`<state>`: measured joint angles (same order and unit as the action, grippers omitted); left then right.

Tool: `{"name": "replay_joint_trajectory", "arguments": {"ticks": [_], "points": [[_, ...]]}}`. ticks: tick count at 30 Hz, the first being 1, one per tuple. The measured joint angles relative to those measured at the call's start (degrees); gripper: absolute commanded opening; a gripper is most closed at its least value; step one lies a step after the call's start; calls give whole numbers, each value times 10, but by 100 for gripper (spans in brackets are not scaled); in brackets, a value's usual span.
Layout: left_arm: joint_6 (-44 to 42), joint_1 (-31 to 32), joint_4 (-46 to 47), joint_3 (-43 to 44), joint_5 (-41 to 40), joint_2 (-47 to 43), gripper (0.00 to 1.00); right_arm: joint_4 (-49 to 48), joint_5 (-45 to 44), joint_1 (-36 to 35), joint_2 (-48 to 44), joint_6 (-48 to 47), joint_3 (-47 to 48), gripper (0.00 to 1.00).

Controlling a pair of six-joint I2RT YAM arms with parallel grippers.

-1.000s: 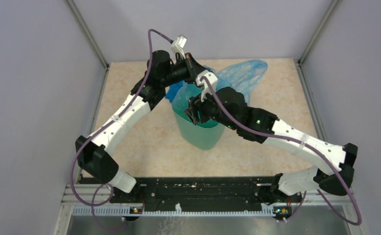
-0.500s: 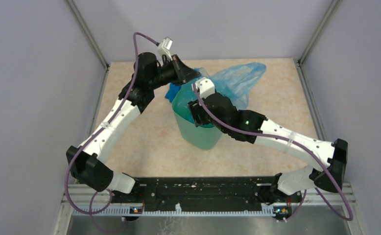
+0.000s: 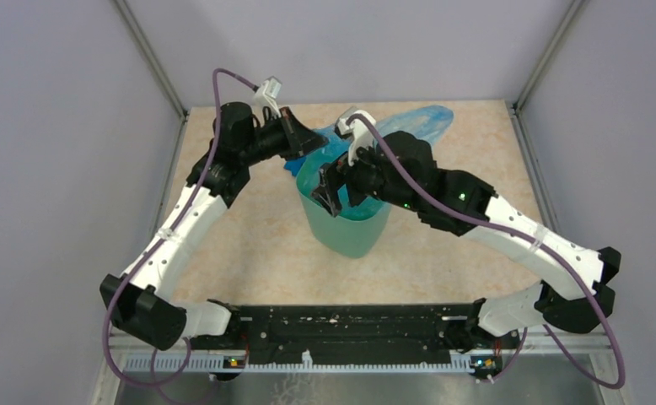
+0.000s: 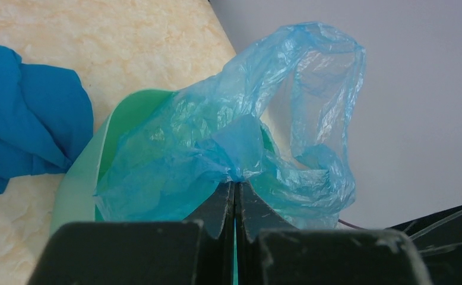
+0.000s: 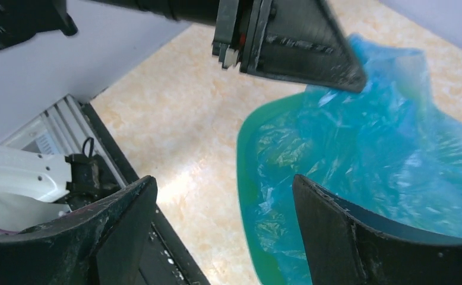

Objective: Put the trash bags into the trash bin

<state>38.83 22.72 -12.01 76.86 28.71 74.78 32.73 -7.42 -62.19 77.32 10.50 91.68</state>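
The mint-green trash bin [image 3: 347,233] stands mid-table. The light-blue trash bag [image 3: 417,125] lies partly inside it, its rest trailing over the far rim toward the back right. My left gripper [image 3: 314,142] is shut on a bunched fold of the bag [image 4: 258,124] just above the bin's far-left rim [image 4: 79,178]. My right gripper [image 3: 333,191] is open and empty, hanging over the bin's left rim. In the right wrist view its jaws [image 5: 222,181] straddle the rim [image 5: 246,178], bag film [image 5: 365,148] lines the inside, and the left gripper [image 5: 335,68] shows above.
A dark blue crumpled cloth [image 3: 294,162] lies on the table against the bin's far-left side; it also shows in the left wrist view [image 4: 29,127]. Grey walls and metal posts [image 3: 152,59] enclose the beige table. The black base rail [image 3: 341,325] runs along the near edge.
My left gripper has drawn left and slightly nearer with the bag held, and the bag's back part has sunk lower. My right gripper stays open over the bin's left rim; its arm has lifted.
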Motion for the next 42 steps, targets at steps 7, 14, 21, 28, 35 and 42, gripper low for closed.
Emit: {"name": "replay_joint_trajectory", "arguments": {"ticks": [7,14,21,28,35,42], "points": [[-14,-3,-37,-6,7,-25,0,63,-69,0,-11,-33,78,81],[-35,-10,-92,-2,2,-58,0,109,-129,0,-19,-99,90,78],[-55,-19,-138,28,-18,-62,0,136,-196,0,-15,-150,88,75],[-65,-24,-158,50,-26,-63,0,129,-224,0,6,-185,88,66],[-73,-31,-166,55,-26,-63,0,136,-215,7,35,-201,89,23],[-84,-39,-180,56,-29,-63,0,183,-173,10,53,-169,151,0]]}}
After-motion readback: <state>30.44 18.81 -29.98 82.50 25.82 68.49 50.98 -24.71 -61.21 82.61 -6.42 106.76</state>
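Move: The loose trash bag film my open right hand goes for is about 5 cm ahead and 7 cm to its right, roughly 1 cm below it. The bin's mouth is centred some 5 cm ahead of that hand, 3 cm right and 12 cm below. My left gripper, pinching the bag, is about 7 cm straight ahead of it. From my left hand, the bin's left rim is roughly 6 cm left, level fore and aft, 12 cm lower. I first lift my right hand nearly 5 cm while carrying it right, then ease it down and forward across the bin's mouth, ending about 6 cm right and 4 cm forward, fingers swung forward and dipped some 25 degrees, and shut them on the loose film. Meanwhile my left hand keeps its pinch and draws the bag back, then mostly left and slightly up, about 5 cm towards the bin's left side. ##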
